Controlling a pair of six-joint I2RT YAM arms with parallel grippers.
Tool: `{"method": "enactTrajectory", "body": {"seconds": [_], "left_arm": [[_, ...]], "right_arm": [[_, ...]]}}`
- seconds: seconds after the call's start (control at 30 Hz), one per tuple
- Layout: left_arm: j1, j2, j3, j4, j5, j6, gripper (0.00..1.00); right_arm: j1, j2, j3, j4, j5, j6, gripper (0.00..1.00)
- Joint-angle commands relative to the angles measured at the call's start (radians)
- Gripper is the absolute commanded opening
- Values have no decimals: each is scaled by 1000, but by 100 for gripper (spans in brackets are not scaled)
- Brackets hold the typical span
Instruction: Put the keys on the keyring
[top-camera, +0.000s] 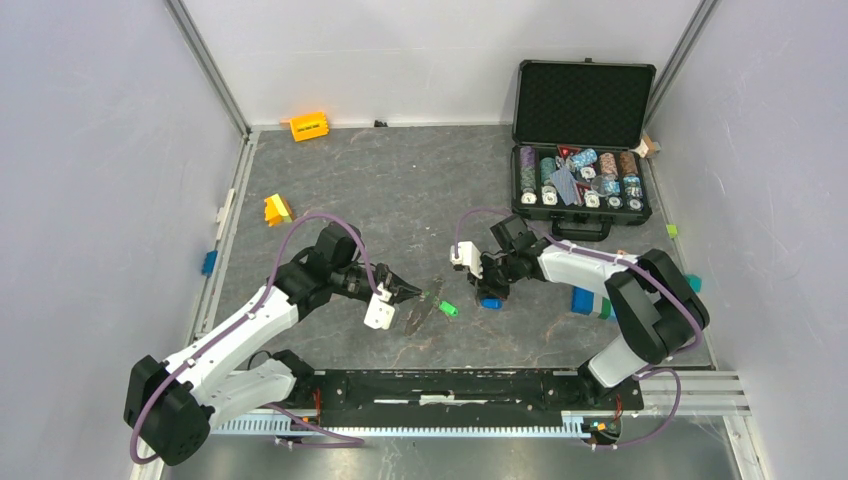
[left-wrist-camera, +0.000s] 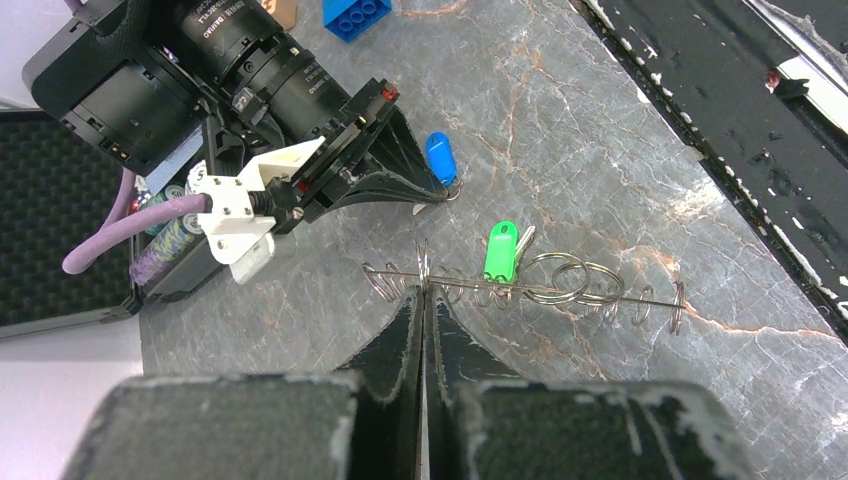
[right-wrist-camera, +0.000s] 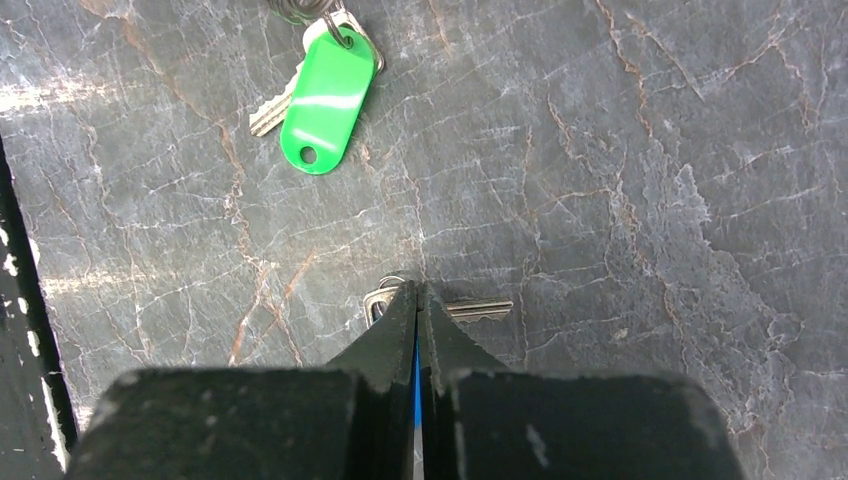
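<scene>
The keyring (left-wrist-camera: 560, 292) is a thin silver wire coil with round loops, held up above the dark stone table. My left gripper (left-wrist-camera: 424, 292) is shut on one of its loops near the left end. The green-headed key (left-wrist-camera: 501, 252) is seen next to the coil; it is also the green key (right-wrist-camera: 325, 100) at the top of the right wrist view. My right gripper (right-wrist-camera: 417, 290) is shut on the blue-headed key (left-wrist-camera: 440, 158), with a blue sliver between its fingers and the silver blade (right-wrist-camera: 480, 308) sticking out sideways. From above, the left gripper (top-camera: 405, 292) and right gripper (top-camera: 488, 292) face each other.
An open black case (top-camera: 612, 222) of poker chips stands at the back right. An orange block (top-camera: 309, 126) and a yellow block (top-camera: 277, 210) lie at the left. A blue block (top-camera: 583, 300) sits by the right arm. A black rail (top-camera: 450, 385) runs along the near edge.
</scene>
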Motion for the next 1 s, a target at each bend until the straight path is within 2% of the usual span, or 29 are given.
{"method": "enactTrajectory", "body": {"seconds": [0.0,0.57,0.97], "left_arm": [[-2,-13,39,10,37,-40,2],[-2,10,52,10,42,-58,2],[-3,59,81,38,98,-151,2]], "right_arm": [[0,-36,24,-13,31,-4,0],[-44,-208,33,-19,27,-61,0],[-44,-350,59,-74,-105,-213,0]]}}
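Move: The keyring that the right hand's key is bound for lies about 12 cm to that hand's left, 7 cm farther back and some 10 cm above. The green tag hanging from it is nearer: about 7 cm left, 5 cm back and 5 cm up. The held key's blue tag lies some 2 cm back and 1 cm right of the right fingers. From the left hand, which holds the keyring, the keyring's middle is about 5 cm below and 2 cm back. Straight up off the table, slowly at first and then faster, the right hand lifts the key and blue tag about 9 cm, easing some 2 cm forward on the way, towards the keyring's height. Its shut fingers keep their pinch while the wrist turns about 20 degrees, swinging the fingertips forward and a little up. The left hand stays in place with the keyring still pinched, tilting only about 5 degrees. ##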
